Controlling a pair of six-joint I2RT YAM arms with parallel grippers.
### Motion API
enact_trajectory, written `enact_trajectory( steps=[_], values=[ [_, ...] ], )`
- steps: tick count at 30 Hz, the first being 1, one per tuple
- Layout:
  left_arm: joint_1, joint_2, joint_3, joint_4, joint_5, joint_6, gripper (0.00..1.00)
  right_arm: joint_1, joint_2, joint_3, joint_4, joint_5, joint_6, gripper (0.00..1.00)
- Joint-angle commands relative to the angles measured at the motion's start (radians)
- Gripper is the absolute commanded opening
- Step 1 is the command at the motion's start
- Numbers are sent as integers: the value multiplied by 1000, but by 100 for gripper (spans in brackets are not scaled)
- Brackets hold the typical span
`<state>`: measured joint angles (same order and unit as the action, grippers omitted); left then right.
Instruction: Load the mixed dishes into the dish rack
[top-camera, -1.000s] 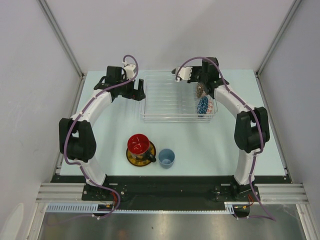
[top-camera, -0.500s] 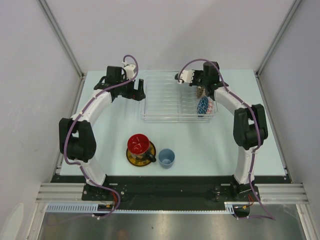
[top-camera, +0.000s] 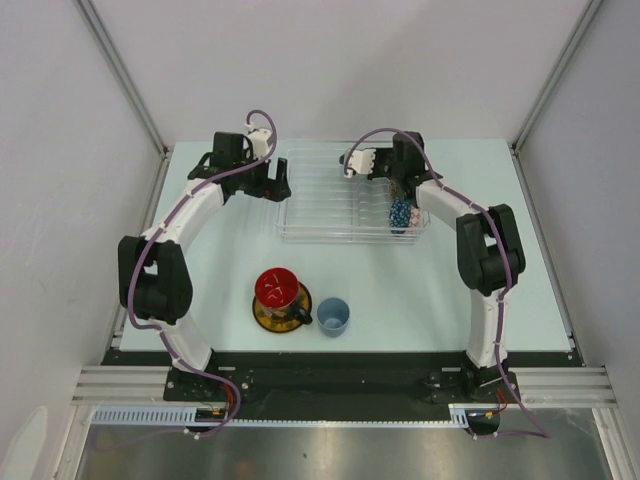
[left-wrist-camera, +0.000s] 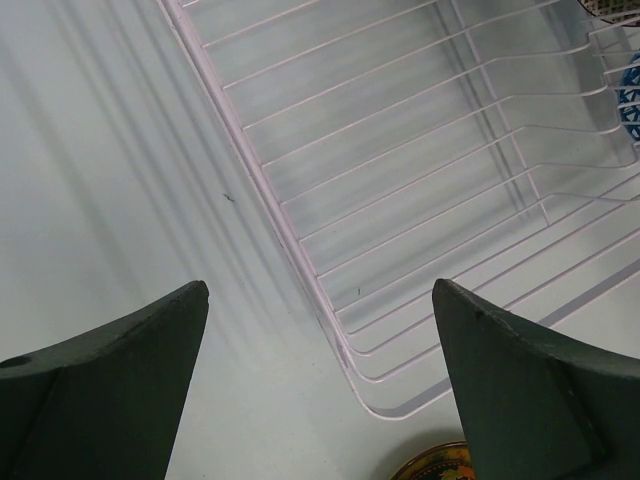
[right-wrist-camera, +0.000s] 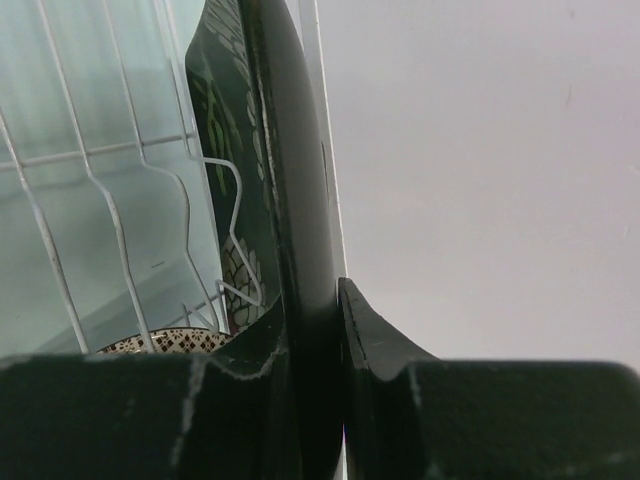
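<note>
The clear dish rack (top-camera: 330, 195) lies at the back of the table. At its right end my right gripper (top-camera: 398, 183) is shut on the rim of the black floral square plate (right-wrist-camera: 300, 190), which stands on edge between the rack's wires. The blue patterned bowl (top-camera: 402, 213) stands in the rack just in front of it, and the red-white patterned bowl (right-wrist-camera: 165, 342) shows below the plate. My left gripper (top-camera: 278, 185) hangs open over the rack's left rim (left-wrist-camera: 300, 260), holding nothing. Near the front, the dark red-lined mug (top-camera: 278, 288) sits on the yellow-brown saucer (top-camera: 265, 316), with the light blue cup (top-camera: 333, 316) beside it.
White walls with metal posts close in the table at the back and on both sides. The two arm bases stand on the black rail (top-camera: 340, 375) along the near edge. The saucer's rim (left-wrist-camera: 435, 465) shows at the bottom of the left wrist view.
My right gripper has moved left and lower with the plate, and the rack has slid a little to the left. The left arm has not moved.
</note>
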<state>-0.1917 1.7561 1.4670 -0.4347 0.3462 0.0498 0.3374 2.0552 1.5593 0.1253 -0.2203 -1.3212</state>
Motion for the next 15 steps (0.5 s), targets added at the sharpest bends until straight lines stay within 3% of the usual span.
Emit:
enact_trajectory(
  steps=[1, 6, 7, 8, 15],
  values=[
    [3, -6, 29, 21, 20, -5, 100, 22, -12, -16, 174, -2, 63, 18],
    [3, -6, 18, 24, 27, -7, 100, 15, -56, -80, 235, 58, 86, 40],
    [3, -7, 18, 22, 28, -7, 100, 15, -61, -85, 234, 65, 89, 74],
    [3, -10, 18, 22, 28, -7, 99, 14, -69, -90, 232, 78, 106, 99],
    [3, -29, 16, 14, 27, -8, 100, 23, -171, -149, 243, 137, 165, 100]
  ],
)
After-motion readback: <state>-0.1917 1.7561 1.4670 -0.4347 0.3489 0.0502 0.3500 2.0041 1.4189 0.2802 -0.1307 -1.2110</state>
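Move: The right hand already holds the square plate by its rim in the rear of the dish rack, with the plate's middle some 5 cm to its left, level ahead, and 6 cm below. The patterned bowl stands about 5 cm right and 4 cm back, the blue bowl 6 cm right and 10 cm back, both some 8 cm lower. From the idle left hand, the plate is roughly 13 cm right and 4 cm ahead, 6 cm lower. The right hand opens wide, letting go of the square plate's rim, and eases about 1.5 cm back and right. ##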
